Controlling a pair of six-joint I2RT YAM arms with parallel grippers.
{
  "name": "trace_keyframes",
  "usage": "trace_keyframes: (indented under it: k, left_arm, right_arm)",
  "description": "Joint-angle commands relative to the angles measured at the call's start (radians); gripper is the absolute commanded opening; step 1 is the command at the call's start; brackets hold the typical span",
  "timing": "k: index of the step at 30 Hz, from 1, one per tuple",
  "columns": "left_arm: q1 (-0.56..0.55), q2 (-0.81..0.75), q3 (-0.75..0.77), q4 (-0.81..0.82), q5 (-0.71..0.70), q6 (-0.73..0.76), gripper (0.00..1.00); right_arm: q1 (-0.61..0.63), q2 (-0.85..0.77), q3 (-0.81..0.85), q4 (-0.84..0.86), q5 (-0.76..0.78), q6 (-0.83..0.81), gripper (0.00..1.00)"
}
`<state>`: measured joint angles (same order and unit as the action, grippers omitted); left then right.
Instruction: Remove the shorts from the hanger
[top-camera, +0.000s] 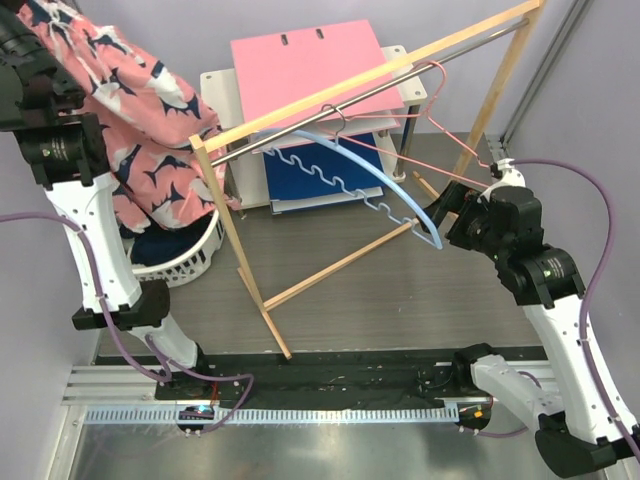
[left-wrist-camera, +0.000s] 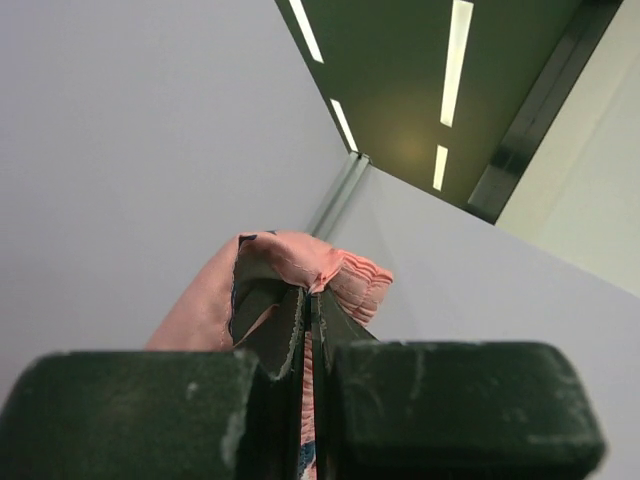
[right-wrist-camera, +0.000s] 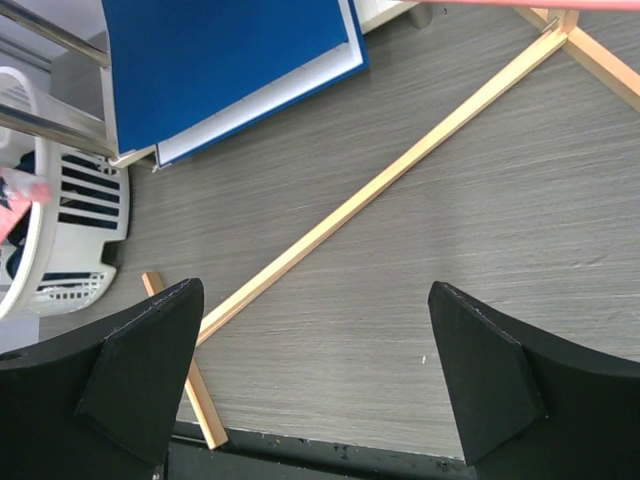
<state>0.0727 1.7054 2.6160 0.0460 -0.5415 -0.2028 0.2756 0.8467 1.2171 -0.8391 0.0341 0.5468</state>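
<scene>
My left gripper (left-wrist-camera: 310, 320) is shut on the waistband of the salmon pink printed shorts (left-wrist-camera: 300, 262). It holds them high at the far left, so the shorts (top-camera: 140, 110) hang down over the white basket (top-camera: 195, 262). The dark navy shorts (top-camera: 165, 245) lie inside that basket. A light blue hanger (top-camera: 360, 165) and a pink wire hanger (top-camera: 440, 100) hang bare on the rail of the wooden rack (top-camera: 330, 95). My right gripper (right-wrist-camera: 315, 300) is open and empty above the table. In the top view it (top-camera: 448, 208) sits by the blue hanger's right tip.
The rack's wooden legs and floor bar (top-camera: 335, 265) cross the middle of the grey table (right-wrist-camera: 480, 200). A white shelf with a pink board (top-camera: 300, 60) and a blue binder (top-camera: 310, 180) stands behind the rack. The basket also shows in the right wrist view (right-wrist-camera: 60, 230).
</scene>
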Motion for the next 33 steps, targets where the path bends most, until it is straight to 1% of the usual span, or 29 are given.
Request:
trace_keyframes:
  k: [1, 4, 5, 7, 8, 11, 13, 14, 15, 17, 18, 20, 21, 23, 24, 25, 26, 27, 30, 32, 33]
  left_arm:
    - [0.091, -0.032, -0.048, 0.115, 0.018, -0.062, 0.01]
    - [0.110, -0.032, -0.086, 0.060, 0.044, -0.167, 0.01]
    - [0.111, -0.029, -0.089, 0.039, 0.055, -0.229, 0.01]
    - [0.114, -0.026, -0.132, 0.025, 0.098, -0.276, 0.01]
    - [0.114, -0.026, -0.143, 0.011, 0.119, -0.327, 0.01]
    - [0.121, -0.020, -0.171, -0.082, 0.158, -0.417, 0.01]
    - [0.125, -0.016, -0.210, -0.139, 0.195, -0.515, 0.01]
    - [0.127, -0.020, -0.227, -0.150, 0.253, -0.550, 0.01]
    - [0.127, -0.023, -0.247, -0.153, 0.285, -0.608, 0.00]
    - [0.127, -0.023, -0.298, -0.172, 0.351, -0.665, 0.00]
    - [0.130, -0.018, -0.306, -0.187, 0.406, -0.719, 0.01]
    - [0.139, 0.003, -0.306, -0.213, 0.472, -0.768, 0.01]
    - [0.151, 0.011, -0.301, -0.224, 0.536, -0.786, 0.01]
    - [0.170, 0.007, -0.312, -0.256, 0.595, -0.852, 0.01]
    - [0.199, -0.007, -0.361, -0.293, 0.607, -0.881, 0.01]
    - [0.211, -0.033, -0.410, -0.305, 0.612, -0.924, 0.00]
    - [0.222, -0.097, -0.472, -0.302, 0.608, -0.947, 0.00]
    - [0.240, -0.142, -0.617, -0.275, 0.601, -0.967, 0.01]
    - [0.245, -0.264, -0.840, -0.261, 0.601, -1.011, 0.00]
    - [0.245, -0.299, -0.904, -0.293, 0.638, -1.001, 0.01]
    - [0.245, -0.335, -0.954, -0.361, 0.629, -0.991, 0.01]
  right_arm:
    - [0.005, 0.031, 0.041, 0.021, -0.011, -0.005, 1.00]
    - [0.002, 0.046, 0.047, 0.024, -0.005, 0.002, 1.00]
    - [0.002, 0.055, 0.047, 0.026, -0.002, 0.005, 1.00]
    - [0.002, 0.058, 0.045, 0.028, -0.005, 0.015, 1.00]
    - [0.004, 0.058, 0.042, 0.032, -0.007, 0.022, 0.99]
    - [0.002, 0.046, 0.035, 0.032, -0.013, 0.028, 0.99]
    - [0.004, 0.034, 0.027, 0.031, -0.011, 0.033, 0.99]
    - [0.002, 0.025, 0.018, 0.032, -0.010, 0.036, 0.99]
    - [0.002, 0.020, 0.015, 0.032, -0.010, 0.035, 0.99]
    - [0.004, 0.014, 0.013, 0.034, -0.013, 0.038, 0.99]
    - [0.004, 0.012, 0.012, 0.034, -0.014, 0.036, 0.99]
    - [0.004, 0.009, 0.010, 0.032, -0.020, 0.035, 0.99]
    - [0.004, 0.006, 0.009, 0.032, -0.022, 0.031, 0.99]
    - [0.002, 0.006, -0.002, 0.034, -0.020, 0.030, 1.00]
    - [0.002, 0.006, -0.004, 0.034, -0.057, 0.030, 0.99]
    - [0.002, 0.005, -0.007, 0.035, -0.062, 0.028, 0.99]
    - [0.004, 0.009, -0.008, 0.035, -0.068, 0.025, 0.99]
    - [0.002, 0.009, -0.008, 0.037, -0.071, 0.024, 1.00]
    - [0.004, 0.021, -0.013, 0.038, -0.092, 0.019, 0.99]
    - [0.002, 0.032, -0.017, 0.043, -0.106, 0.019, 0.99]
    - [0.002, 0.038, -0.019, 0.049, -0.121, 0.021, 0.99]
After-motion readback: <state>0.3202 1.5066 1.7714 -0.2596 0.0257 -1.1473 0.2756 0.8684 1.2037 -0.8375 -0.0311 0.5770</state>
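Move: The laundry basket's middle lies far below the left hand, some 65 cm down, roughly 8 cm ahead and about straight under it sideways. The hand already holds the pink shorts by the waistband. The navy garment in the basket sits about 3 cm ahead and 3 cm right of the hand; the rack's left post top is some 8 cm back, 26 cm right and 15 cm lower. From the right hand the basket is about 58 cm left and 12 cm ahead. Swinging over from its high lift, the left hand shifts slightly left, then carries the shorts about 16 cm forward while sinking, and finally drops steeply towards the basket, some 27 cm down in all. The wrist turns clockwise and tips over, bringing the fingers from up-slanting to nearly level and forward, still shut on the waistband. ##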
